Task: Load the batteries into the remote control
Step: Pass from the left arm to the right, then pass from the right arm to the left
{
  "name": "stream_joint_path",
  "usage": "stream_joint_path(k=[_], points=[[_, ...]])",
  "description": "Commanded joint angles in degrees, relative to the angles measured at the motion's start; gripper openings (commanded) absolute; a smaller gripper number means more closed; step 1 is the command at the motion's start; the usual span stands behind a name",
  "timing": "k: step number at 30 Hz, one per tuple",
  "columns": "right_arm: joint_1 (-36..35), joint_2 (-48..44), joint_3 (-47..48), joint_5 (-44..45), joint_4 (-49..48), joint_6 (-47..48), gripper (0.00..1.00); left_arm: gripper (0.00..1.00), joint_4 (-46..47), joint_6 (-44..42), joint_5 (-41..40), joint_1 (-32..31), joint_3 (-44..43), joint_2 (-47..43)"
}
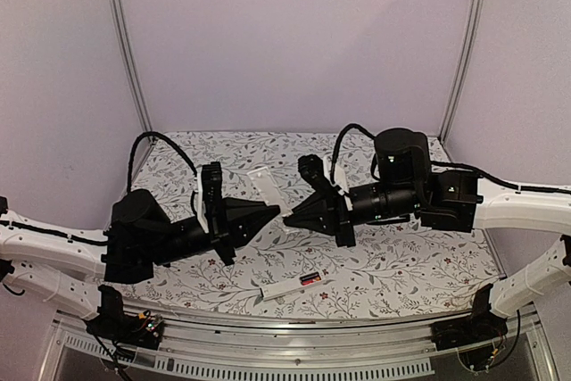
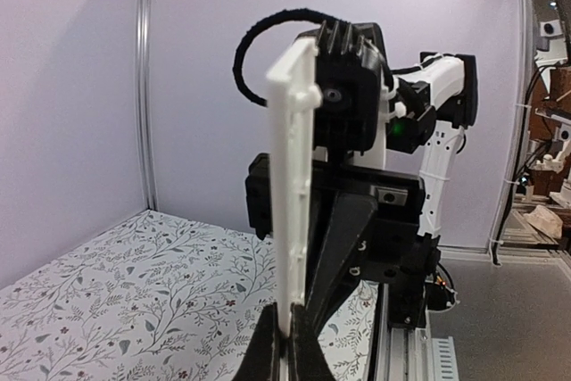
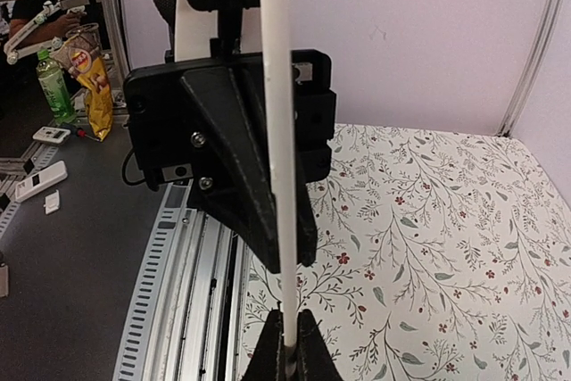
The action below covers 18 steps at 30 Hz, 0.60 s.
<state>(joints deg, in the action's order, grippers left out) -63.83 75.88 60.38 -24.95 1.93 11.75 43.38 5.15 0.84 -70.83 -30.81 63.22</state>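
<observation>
The remote control's battery cover, a slim white bar, stands upright above the middle of the table, gripped at its lower end from both sides. My left gripper is shut on it from the left. In the left wrist view the battery cover rises from the closed fingertips of the left gripper, its ribbed inner side showing. My right gripper is shut on it from the right. There the bar appears edge-on above the right gripper. The batteries, red and dark, sit in the remote control on the table near the front.
The white remote control lies on the floral tablecloth with the batteries in it. Metal rails run along the near table edge. White walls with corner posts enclose the back and sides.
</observation>
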Motion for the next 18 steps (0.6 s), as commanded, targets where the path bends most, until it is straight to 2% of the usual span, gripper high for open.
stream_joint_path(k=[1,2,3,5,6,8,11,13,18], points=[[-0.4,0.0,1.1,2.1,1.0,-0.4,0.0,0.0,1.0,0.2,-0.5,-0.9,0.3,-0.5],[-0.4,-0.1,1.1,2.9,0.9,-0.5,0.0,0.0,1.0,0.4,-0.6,-0.9,0.3,-0.5],[-0.4,-0.1,1.1,3.7,1.0,-0.6,0.0,0.05,1.0,0.7,-1.6,-0.9,0.3,-0.5],[-0.4,-0.1,1.1,6.2,0.7,-1.1,0.0,0.44,1.0,1.1,-5.2,-0.9,0.2,-0.4],[-0.4,0.0,1.0,7.5,0.4,-1.3,0.0,0.59,0.7,1.2,-7.1,-0.9,0.0,-0.3],[-0.4,-0.2,0.6,11.1,-1.1,-2.2,0.0,0.77,0.5,1.4,-9.8,-1.0,-0.1,-0.4],[-0.4,-0.3,-0.2,16.4,-4.4,-3.8,0.0,0.86,1.8,1.6,-10.7,-1.0,-0.2,-0.6],[-0.5,-0.3,-0.9,18.9,-6.8,-5.4,0.0,0.88,2.5,2.1,-12.4,-1.0,-1.0,-0.1],[-2.0,0.7,-1.8,27.1,-11.0,-7.0,0.0,0.91,3.4,5.4,-26.3,-1.0,-5.9,4.5]])
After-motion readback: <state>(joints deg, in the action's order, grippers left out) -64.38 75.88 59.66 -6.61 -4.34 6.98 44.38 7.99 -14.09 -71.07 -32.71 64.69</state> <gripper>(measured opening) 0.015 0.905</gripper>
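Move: Both hands already pinch the white battery cover near its lower end, fingertips some 2 cm apart. Its middle is about 4 cm above and 2 cm ahead of the left hand, level sideways; from the right hand, 5 cm above, 2 cm ahead and 2 cm left. The remote lies roughly 30 cm below, neither ahead nor back, 1 cm to the right hand's right; its batteries are 5 cm right and 1 cm ahead of that hand. The left fingers let go of the battery cover, opening wide, while the right fingers keep their pinch on its lower end. The right hand then carries the cover about 5 cm forward and slightly up, turning some 20 degrees clockwise; the open left hand goes forward too, about 4 cm, swinging counter-clockwise. ##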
